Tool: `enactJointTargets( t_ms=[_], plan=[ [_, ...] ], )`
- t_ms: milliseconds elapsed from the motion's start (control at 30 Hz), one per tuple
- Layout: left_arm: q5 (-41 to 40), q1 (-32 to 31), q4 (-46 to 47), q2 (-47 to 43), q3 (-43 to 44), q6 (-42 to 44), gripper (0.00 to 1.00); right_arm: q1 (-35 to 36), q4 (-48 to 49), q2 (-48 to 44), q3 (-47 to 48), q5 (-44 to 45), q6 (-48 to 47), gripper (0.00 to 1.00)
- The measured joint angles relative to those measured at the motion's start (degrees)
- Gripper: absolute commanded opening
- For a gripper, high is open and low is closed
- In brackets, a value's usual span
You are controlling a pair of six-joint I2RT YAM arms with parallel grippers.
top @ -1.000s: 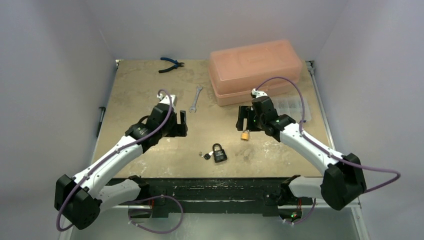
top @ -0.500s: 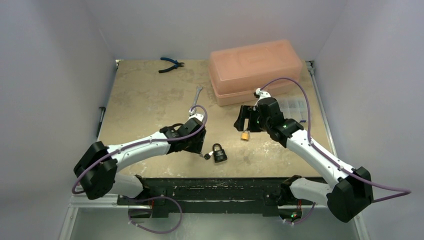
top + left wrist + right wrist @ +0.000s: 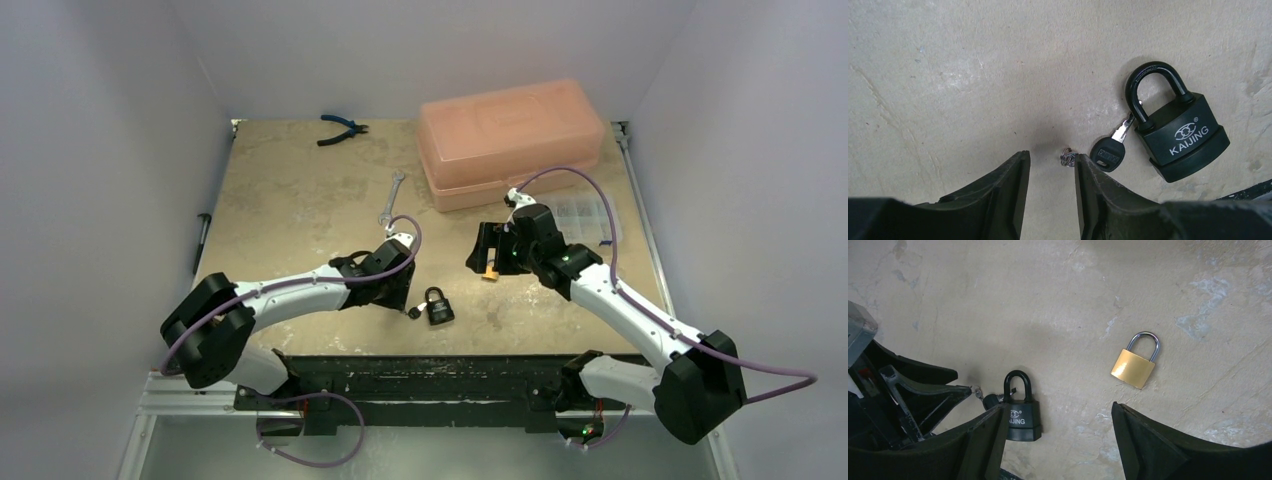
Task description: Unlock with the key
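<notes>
A black padlock (image 3: pixel 438 306) marked KAIJING (image 3: pixel 1180 135) lies flat near the table's front edge, its shackle closed. The black-headed key (image 3: pixel 1109 150) lies against its left side, with a small key ring (image 3: pixel 1067 158) attached. My left gripper (image 3: pixel 1052 157) is low over the table just left of the key. It is open with a narrow gap, and the ring sits at the tip of its right finger (image 3: pixel 1088 175). A brass padlock (image 3: pixel 1135 365) lies further back. My right gripper (image 3: pixel 1057 407) hovers wide open above it, holding nothing, with the black padlock (image 3: pixel 1020 412) by its left finger.
A pink plastic box (image 3: pixel 512 135) stands at the back right, with a clear organiser case (image 3: pixel 585 215) beside it. A wrench (image 3: pixel 391 198) lies mid-table and blue-handled pliers (image 3: pixel 342 127) at the back. The table's front edge runs just below the black padlock.
My left arm swung right and down from mid-table to the key beside the black padlock, and its jaws narrowed. My right gripper shifted slightly over the brass padlock and stayed open.
</notes>
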Motion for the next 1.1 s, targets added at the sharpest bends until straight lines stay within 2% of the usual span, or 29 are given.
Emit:
enactJointTargets(
  t_ms=[400,500,567,867,1100],
  plan=[
    [2.0,0.0,2.2,1.2,-1.4,0.0,0.27,0.0,0.3,0.0,-0.7,0.0,0.4,0.82],
    [2.6,0.0,3.1,1.2,-2.2,0.0,0.13,0.0,0.4,0.0,-1.0,0.0,0.4,0.81],
    [2.9,0.0,3.5,1.3,-2.6,0.0,0.00,0.0,0.4,0.0,-1.1,0.0,0.5,0.82],
    [3.2,0.0,3.6,1.1,-2.9,-0.2,0.00,0.0,0.6,-0.3,-2.3,-0.1,0.7,0.82],
    [3.1,0.0,1.3,-3.7,-2.2,-0.3,0.00,0.0,3.5,-4.4,-4.6,-2.6,0.8,0.82]
  ],
)
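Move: The small silver key and its ring lie almost under the left fingertips, roughly 1 cm back, 1 cm right and 2 cm below. From the left hand, the black key is about 3 cm right and 2 cm back, and the black padlock some 7 cm right and 1 cm back. From the right hand the silver key is around 14 cm left, 6 cm back and 11 cm below. The left hand sinks about 1.5 cm, shuts its fingers on the silver key's ring, then rises about 2.5 cm. ##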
